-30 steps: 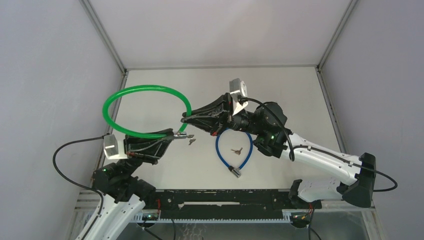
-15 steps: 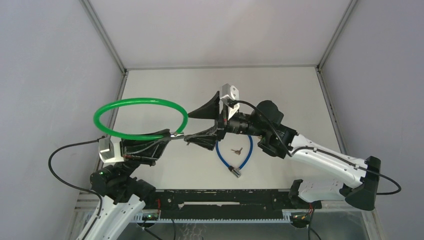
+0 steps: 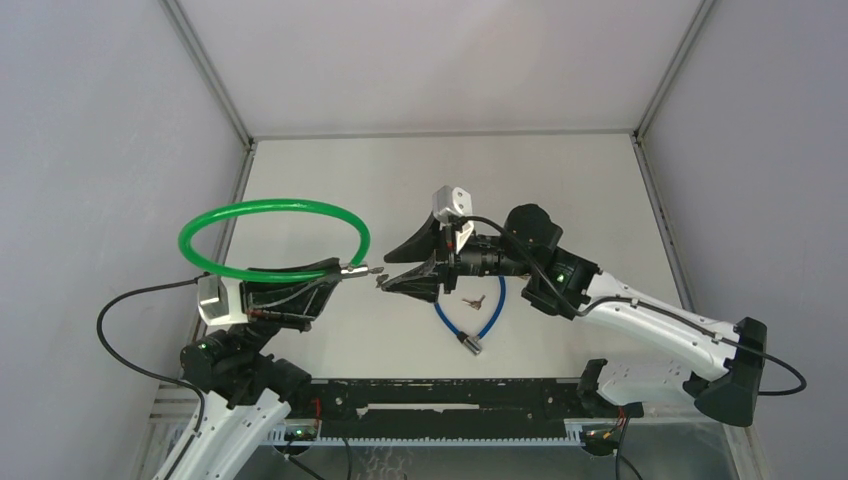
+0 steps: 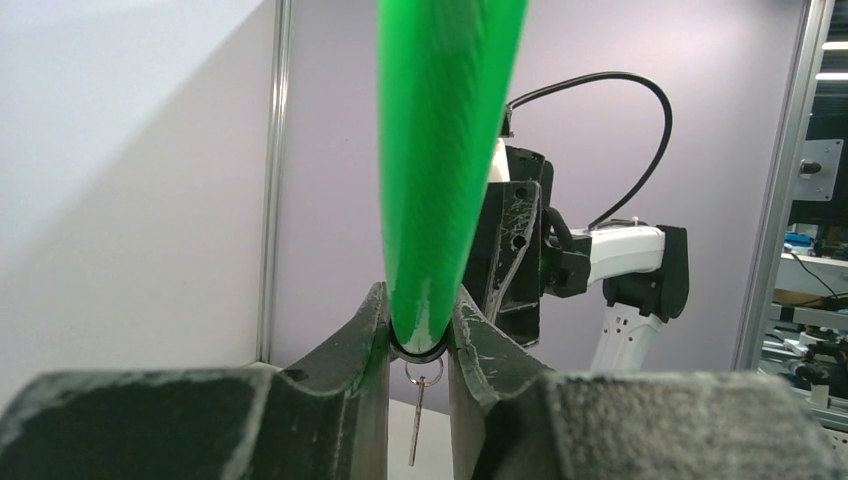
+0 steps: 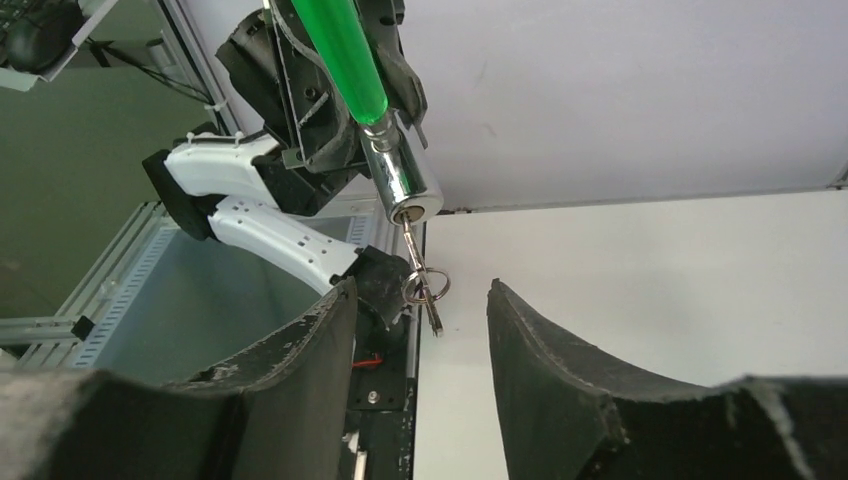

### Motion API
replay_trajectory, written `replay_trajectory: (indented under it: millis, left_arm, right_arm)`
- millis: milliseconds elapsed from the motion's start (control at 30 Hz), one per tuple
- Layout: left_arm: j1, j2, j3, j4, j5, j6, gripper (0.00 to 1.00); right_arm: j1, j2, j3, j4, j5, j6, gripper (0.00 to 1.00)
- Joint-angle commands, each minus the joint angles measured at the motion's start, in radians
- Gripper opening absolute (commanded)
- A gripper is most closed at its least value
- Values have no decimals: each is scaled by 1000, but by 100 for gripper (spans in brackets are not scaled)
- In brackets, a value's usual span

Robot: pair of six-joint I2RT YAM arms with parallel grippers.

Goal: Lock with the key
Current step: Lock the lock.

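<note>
A green cable lock (image 3: 270,205) hangs in a loop above the table's left side, with my left gripper (image 3: 345,270) shut on the cable just behind its chrome cylinder (image 5: 403,180). In the left wrist view the green cable (image 4: 440,200) is pinched between the jaws of that gripper (image 4: 418,320). The key (image 5: 413,250) sits in the cylinder's end, and a ring with a second key (image 5: 428,290) dangles from it. My right gripper (image 5: 420,290) is open, its fingers on either side of the dangling ring without touching it. From above, the right gripper (image 3: 386,272) faces the key (image 3: 380,281).
A blue cable lock (image 3: 492,310) lies curled on the table (image 3: 560,180) under my right wrist, with loose keys (image 3: 474,300) inside its curve. Frame posts and grey walls close in the table on three sides.
My right gripper was shut up at the lock's end. It opened wide, dropped lower and has narrowed a little around the hanging key. The left arm shifted the green loop slightly left.
</note>
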Motion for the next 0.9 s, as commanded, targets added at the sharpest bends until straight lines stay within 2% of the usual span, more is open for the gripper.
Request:
replay_trajectory:
  millis: [0, 233, 300, 433, 567, 733, 867]
  left_arm:
    - [8, -10, 49, 55, -27, -15, 0]
    - [10, -15, 40, 59, -21, -18, 0]
    - [10, -16, 39, 58, -20, -18, 0]
    - [10, -17, 35, 58, -19, -19, 0]
    - [10, -19, 30, 58, 0, 0, 0]
    - [10, -35, 9, 61, 42, 64, 0]
    - [10, -38, -12, 70, 76, 88, 0]
  right_arm:
    - [0, 15, 7, 60, -43, 1, 56]
    - [2, 50, 7, 122, -48, 33, 45]
    - [2, 57, 6, 140, -46, 42, 39]
    - [-1, 79, 26, 153, -60, 80, 21]
    - [-4, 89, 52, 118, -106, 124, 12]
    - [-38, 100, 108, 45, -204, 288, 1]
    - [-44, 100, 159, -56, -230, 351, 0]
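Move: The key standing in the green lock's keyhole lies about 2 cm to the left of the open right fingers, level with them and centred in their gap. The lock cylinder is some 5 cm to their left, along the same line; the spare key on the ring hangs about 2 cm below the inserted key. From the left hand, which holds the cylinder, the inserted key is roughly 7 cm to the right and 2 cm lower. The key in the green lock is taken between the right fingertips: the right hand eases left about 2 cm and sinks slightly while its fingers close from wide to nearly shut, pinching the key. It then draws about 1 cm back and rises slightly, rolling some 15 degrees about its fingers, forward side down. The left hand keeps its grip on the cylinder, going back 1 cm at the end. ##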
